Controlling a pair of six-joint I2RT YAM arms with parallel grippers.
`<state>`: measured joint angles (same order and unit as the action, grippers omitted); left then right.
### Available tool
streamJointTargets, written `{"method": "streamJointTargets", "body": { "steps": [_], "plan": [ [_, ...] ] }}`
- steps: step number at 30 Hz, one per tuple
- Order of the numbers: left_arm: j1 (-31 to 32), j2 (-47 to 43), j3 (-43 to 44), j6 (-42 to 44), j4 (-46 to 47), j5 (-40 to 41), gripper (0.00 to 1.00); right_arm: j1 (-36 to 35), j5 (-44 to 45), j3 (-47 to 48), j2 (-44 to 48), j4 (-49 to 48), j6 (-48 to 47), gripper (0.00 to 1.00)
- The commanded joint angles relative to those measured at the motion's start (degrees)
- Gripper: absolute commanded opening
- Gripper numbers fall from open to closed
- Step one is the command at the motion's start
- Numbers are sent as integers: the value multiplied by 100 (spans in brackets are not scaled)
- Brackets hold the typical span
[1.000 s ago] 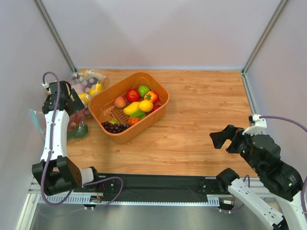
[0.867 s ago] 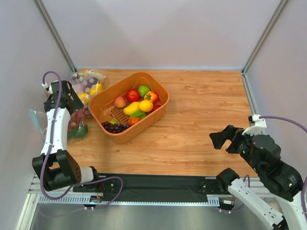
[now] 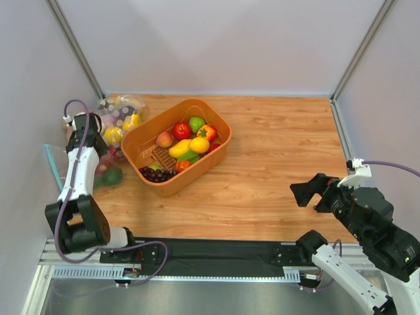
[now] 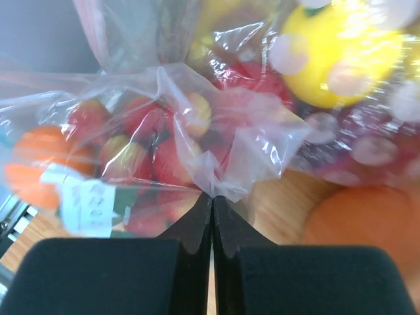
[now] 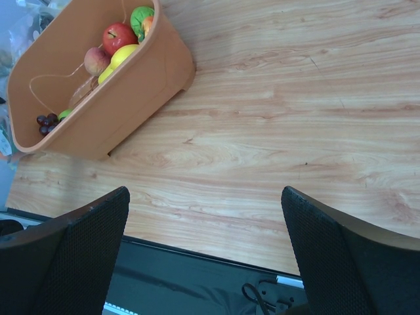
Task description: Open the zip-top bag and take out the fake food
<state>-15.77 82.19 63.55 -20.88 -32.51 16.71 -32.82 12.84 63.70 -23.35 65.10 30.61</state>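
The zip-top bag [image 3: 105, 169] lies at the table's left edge, its teal strip [image 3: 49, 164] toward the wall. Fake food shows through the clear plastic: an orange [image 4: 36, 164], red strawberry pieces [image 4: 164, 157] and a dark green fruit [image 3: 113, 176]. My left gripper [image 3: 100, 152] is down on the bag. In the left wrist view its jaws [image 4: 211, 197] are shut on a pinched fold of the bag's plastic [image 4: 216, 177]. My right gripper [image 3: 306, 193] hovers open over the table's near right, nothing between its fingers [image 5: 205, 197].
An orange basket [image 3: 141, 141] with produce and purple grapes stands right of the bag, also seen in the right wrist view [image 5: 131, 85]. A second clear bag [image 3: 121, 111] holding a yellow piece [image 4: 341, 52] lies behind the zip-top bag, at the back left.
My left gripper has shut on a fold of the bag, and its wrist has shifted slightly. The right arm drifted a little right and toward the near edge, still open.
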Motion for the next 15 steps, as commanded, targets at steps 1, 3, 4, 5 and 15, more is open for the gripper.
{"method": "streamJointTargets", "body": {
  "steps": [1,3,4,5,15],
  "plan": [
    [47,-1236,-53,163,149,-344,0,12,-27,186,50,117,41,100],
    [170,-1696,-166,295,157,-160,0,3,-36,204,15,126,33,100],
    [171,-2124,-237,295,166,-159,0,3,-36,213,-2,126,24,100],
    [171,-2320,-368,278,184,-220,0,3,-45,230,-37,134,6,100],
    [215,-3867,-292,252,-202,-36,0,4,-124,257,-143,170,-29,100]
  ]
}}
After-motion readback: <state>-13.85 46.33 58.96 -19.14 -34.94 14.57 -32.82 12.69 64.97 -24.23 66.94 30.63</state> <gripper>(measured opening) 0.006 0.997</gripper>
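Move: Some 28 cm to the right of the left hand, 19 cm back and 11 cm below is the clear table in front of the bin. The held bag's food lies about 4 cm left, 4 cm back and 7 cm below that hand; the other full bag is 12 cm ahead, 4 cm right, and the bin's middle 28 cm right, 3 cm ahead. From the right hand, the clear spot is roughly 48 cm left, 2 cm ahead, 27 cm below. Lifting fast, the left hand keeps its shut pinch on the clear plastic of the near zip-top bag and carries it up some 15 cm, drawing back about 7 cm towards the base and edging right, away from the other bag. The fingers swing outward from their downward slant by nearly 30 degrees, and the rise eases off at the end. ##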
